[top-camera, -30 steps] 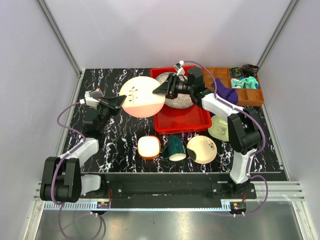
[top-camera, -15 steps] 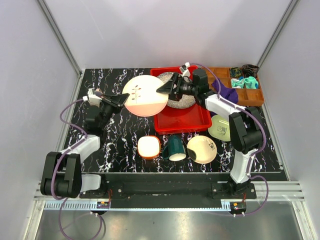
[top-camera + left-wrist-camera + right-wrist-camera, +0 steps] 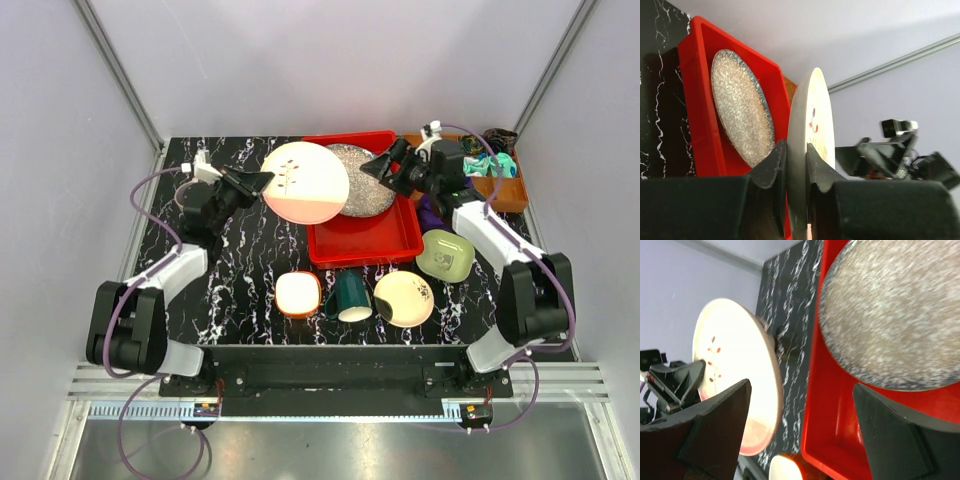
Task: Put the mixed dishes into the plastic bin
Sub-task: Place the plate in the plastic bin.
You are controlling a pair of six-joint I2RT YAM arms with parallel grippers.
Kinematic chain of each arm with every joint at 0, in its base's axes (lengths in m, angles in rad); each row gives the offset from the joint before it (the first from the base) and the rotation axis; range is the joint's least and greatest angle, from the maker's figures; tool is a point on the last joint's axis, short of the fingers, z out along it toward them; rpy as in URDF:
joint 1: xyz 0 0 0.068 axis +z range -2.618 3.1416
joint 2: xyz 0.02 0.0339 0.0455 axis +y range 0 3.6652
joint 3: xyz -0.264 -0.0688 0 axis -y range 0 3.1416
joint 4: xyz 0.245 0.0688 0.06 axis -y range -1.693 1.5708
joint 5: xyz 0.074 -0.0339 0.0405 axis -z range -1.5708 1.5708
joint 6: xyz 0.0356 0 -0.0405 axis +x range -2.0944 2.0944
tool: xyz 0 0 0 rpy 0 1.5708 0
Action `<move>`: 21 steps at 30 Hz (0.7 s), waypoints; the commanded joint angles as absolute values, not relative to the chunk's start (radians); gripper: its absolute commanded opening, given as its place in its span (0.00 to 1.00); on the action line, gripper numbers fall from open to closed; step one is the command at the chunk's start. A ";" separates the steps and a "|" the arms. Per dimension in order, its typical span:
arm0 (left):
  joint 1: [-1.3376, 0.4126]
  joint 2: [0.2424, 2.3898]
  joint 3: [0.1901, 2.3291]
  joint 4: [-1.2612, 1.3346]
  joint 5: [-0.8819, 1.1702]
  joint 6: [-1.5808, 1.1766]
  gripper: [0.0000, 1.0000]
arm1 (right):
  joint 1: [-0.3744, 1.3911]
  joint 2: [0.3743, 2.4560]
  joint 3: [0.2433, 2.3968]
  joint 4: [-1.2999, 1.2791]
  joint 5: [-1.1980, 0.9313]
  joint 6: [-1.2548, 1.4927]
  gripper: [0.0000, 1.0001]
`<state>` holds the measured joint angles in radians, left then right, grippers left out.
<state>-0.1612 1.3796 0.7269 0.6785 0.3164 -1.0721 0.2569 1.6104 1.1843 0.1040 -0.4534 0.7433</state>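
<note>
My left gripper is shut on the rim of the pink-cream plate, held roughly flat above the left rim of the red plastic bin. In the left wrist view the jaws pinch the plate from both sides. The speckled grey plate leans inside the bin at the back. My right gripper hangs open over the bin's back right corner and holds nothing. On the table in front of the bin stand an orange-white bowl, a dark green mug, a pale yellow plate and a light green bowl.
A brown compartmented tray with teal cloths sits at the back right, and a purple cloth lies in it. Grey walls with metal posts close in the table on three sides.
My left gripper carried the pink-cream plate right, to the bin's left rim. My right gripper opened wide and drew back to the right, away from the pink-cream plate.
</note>
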 commanded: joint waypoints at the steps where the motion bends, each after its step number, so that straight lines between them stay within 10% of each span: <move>1: -0.204 1.436 0.860 0.744 0.315 -1.026 0.00 | 0.244 1.487 1.152 0.054 -0.296 0.661 0.93; 21: -0.328 1.856 1.354 0.577 0.264 -0.956 0.00 | 0.238 1.236 1.023 -0.094 -0.206 0.597 0.95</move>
<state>-0.3054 1.8301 1.2129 0.4461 0.2810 -0.9157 0.2394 1.2907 1.0351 -0.0891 -0.2283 0.6212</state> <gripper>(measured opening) 0.160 0.943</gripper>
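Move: Held at its left edge in the left hand, the pink-and-cream plate has the bin's middle about 21 cm to the hand's right, 4 cm ahead and some 18 cm below. The speckled plate already in the bin lies about 22 cm right of that hand, 9 cm ahead and 20 cm down; the orange bowl stands about 6 cm right of it and 19 cm back. From the empty right hand the bin's middle is roughly 2 cm left, 2 cm ahead and 16 cm lower. Carrying the plate in over the red bin, the left hand goes about 9 cm forward and 8 cm right, sinking some 5 cm early on and then staying level; it keeps its pinch and rolls some 10 degrees, left side rising. The right hand, already open and empty, clears out of the way, about 6 cm right and 5 cm back, turning roughly 10 degrees clockwise. ##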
